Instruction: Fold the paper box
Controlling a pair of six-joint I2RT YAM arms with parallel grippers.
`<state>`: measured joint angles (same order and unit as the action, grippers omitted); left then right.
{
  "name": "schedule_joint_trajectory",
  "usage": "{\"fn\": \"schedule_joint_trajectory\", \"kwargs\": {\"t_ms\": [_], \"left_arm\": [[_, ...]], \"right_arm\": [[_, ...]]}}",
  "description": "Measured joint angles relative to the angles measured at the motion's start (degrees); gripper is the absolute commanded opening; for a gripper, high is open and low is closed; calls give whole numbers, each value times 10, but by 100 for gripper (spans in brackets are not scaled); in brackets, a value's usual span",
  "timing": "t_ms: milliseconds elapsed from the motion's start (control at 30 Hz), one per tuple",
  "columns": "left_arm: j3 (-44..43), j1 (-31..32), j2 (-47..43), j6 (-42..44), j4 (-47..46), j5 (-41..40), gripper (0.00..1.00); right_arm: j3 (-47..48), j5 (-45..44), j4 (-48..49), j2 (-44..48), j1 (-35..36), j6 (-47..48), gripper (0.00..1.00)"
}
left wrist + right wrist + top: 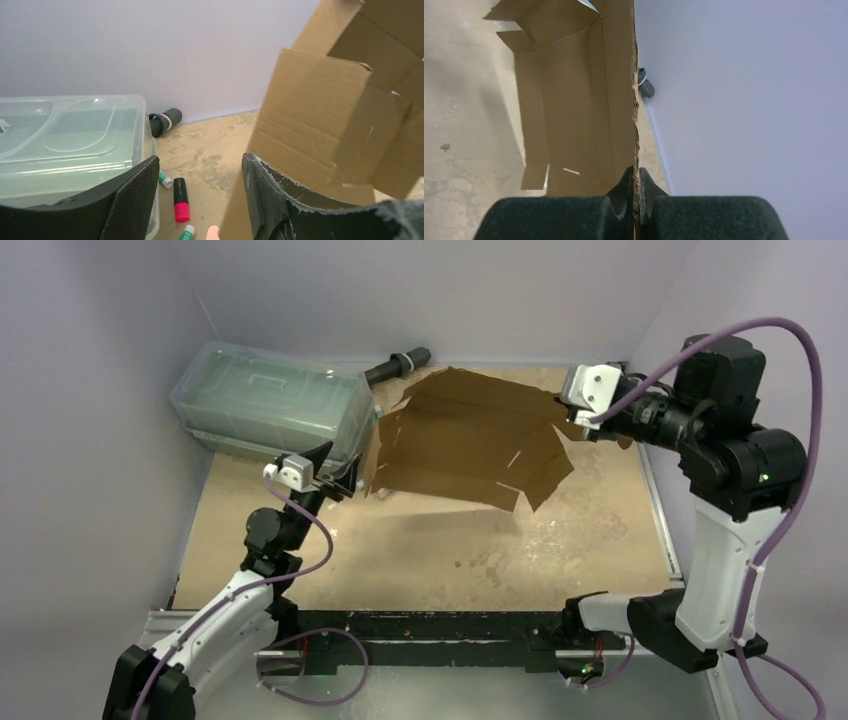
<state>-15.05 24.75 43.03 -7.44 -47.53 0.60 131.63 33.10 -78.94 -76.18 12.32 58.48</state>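
Observation:
The paper box (pixel 470 440) is a brown cardboard sheet with flaps, held tilted above the table at the back centre. My right gripper (pixel 571 413) is shut on its right edge, and the right wrist view shows the edge pinched between the jaws (pixel 635 175). My left gripper (pixel 338 473) is open at the sheet's left side. In the left wrist view the paper box (pixel 320 115) rises on the right, and its lower left edge reaches into the gap of the left gripper (pixel 200 160), close to the right finger (pixel 265 195). Neither finger presses it.
A clear greenish plastic container (pixel 265 410) stands at the back left, right beside my left gripper. A black tube (pixel 398 365) lies by the back wall. A pink and black marker (pixel 180 200) and two green-capped pens (pixel 165 179) lie beside the container. Walls enclose the table.

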Motion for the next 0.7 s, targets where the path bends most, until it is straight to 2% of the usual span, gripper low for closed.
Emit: {"fn": "schedule_joint_trajectory", "kwargs": {"t_ms": [100,333,567,700], "left_arm": [[0,0,-31,-10,25,0,61],[0,10,-75,-41,86,-17,60],[20,26,-96,-103,149,-22,59],[35,70,-107,-126,184,-40,59]], "right_arm": [[-26,3,0,21,0,1,0],[-156,17,-4,43,3,27,0],[-273,29,2,41,41,48,0],[-315,41,2,62,53,56,0]]}}
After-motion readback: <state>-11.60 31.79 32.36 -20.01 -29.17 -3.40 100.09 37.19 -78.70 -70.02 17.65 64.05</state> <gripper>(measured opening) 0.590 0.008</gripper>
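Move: The right hand already grips the paper box's right upper edge; the box's middle hangs about 18 cm to its left, 2 cm ahead and 10 cm below. The clear table spot it is being brought down to lies some 17 cm left, level fore-and-aft and about 48 cm below. From the open left hand the box's middle is about 22 cm right, 4 cm ahead, 6 cm higher; the plastic tub sits 22 cm ahead, 24 cm left, 19 cm below, and the highlighter 20 cm ahead, 6 cm right, 27 cm below. Down by about 14 cm the right hand brings the paper box towards the table, drifting a little left and finally back, still pinching its edge while the wrist tips some 20 degrees downward and turns slightly counter-clockwise. The left hand, open, first draws back, then sinks too, ending about 5 cm lower, slightly back and right, its fingers tipping down beside the box's left end. ##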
